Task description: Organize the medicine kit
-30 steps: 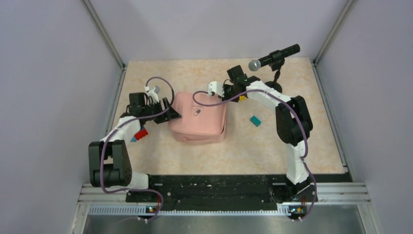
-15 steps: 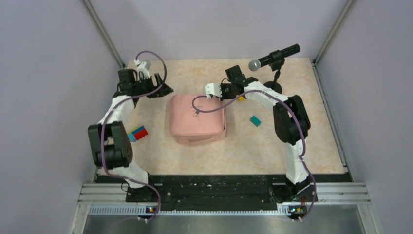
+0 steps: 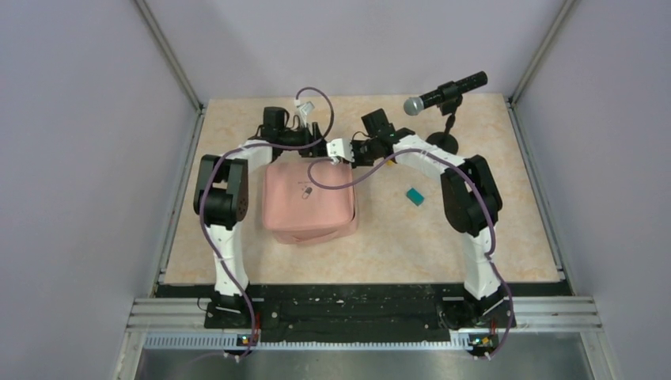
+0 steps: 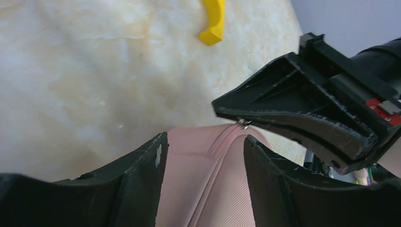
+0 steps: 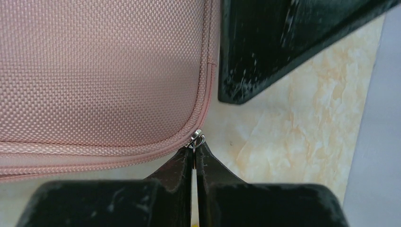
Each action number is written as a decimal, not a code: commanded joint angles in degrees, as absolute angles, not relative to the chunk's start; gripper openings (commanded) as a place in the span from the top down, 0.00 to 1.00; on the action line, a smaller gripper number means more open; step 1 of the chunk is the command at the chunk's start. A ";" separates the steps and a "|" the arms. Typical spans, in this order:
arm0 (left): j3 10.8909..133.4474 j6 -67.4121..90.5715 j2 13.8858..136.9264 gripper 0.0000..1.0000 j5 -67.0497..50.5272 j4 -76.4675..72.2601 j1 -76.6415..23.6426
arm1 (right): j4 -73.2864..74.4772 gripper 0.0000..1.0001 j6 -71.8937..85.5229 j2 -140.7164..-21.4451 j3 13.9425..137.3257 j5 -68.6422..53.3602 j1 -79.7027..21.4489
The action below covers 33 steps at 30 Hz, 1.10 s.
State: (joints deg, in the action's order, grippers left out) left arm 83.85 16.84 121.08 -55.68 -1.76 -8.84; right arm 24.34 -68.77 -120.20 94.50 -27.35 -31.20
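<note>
The medicine kit, a closed pink zip-around case with a pill logo on its lid, lies mid-table. At its far right corner my right gripper is shut on the small metal zip pull; the wrist view shows both fingertips pinching it. Just left of it, my left gripper is at the kit's far edge. In the left wrist view this gripper stands open astride the pink zip seam, and the right gripper holds the zip pull just beyond.
A microphone on a stand is at the back right. A teal block lies right of the kit. A yellow curved piece lies on the table beyond the kit. Grey walls close in three sides.
My left arm has swung from the kit's left side round to its far edge, beside the right gripper. The kit has slid a little left and turned. The right gripper stays pinched on the zip pull.
</note>
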 commanded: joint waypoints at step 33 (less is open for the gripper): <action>84.13 9.52 119.80 1.00 -58.82 7.16 -5.53 | 29.95 1.00 -72.29 -108.62 82.54 -23.55 -32.88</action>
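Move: The open left hand is at the medicine kit's far edge, the seam beside the far right corner about 2 cm back, 1 cm right and 1 cm below. From it, the zipper pull is some 6 cm right, 2 cm back and 2 cm lower, already pinched in the right hand. From the right hand, the yellow block is about 11 cm right and level; the teal block is 17 cm right, 8 cm back. Left hand moves back about 4 cm and pinches the kit's far seam while right drags the held pull. ##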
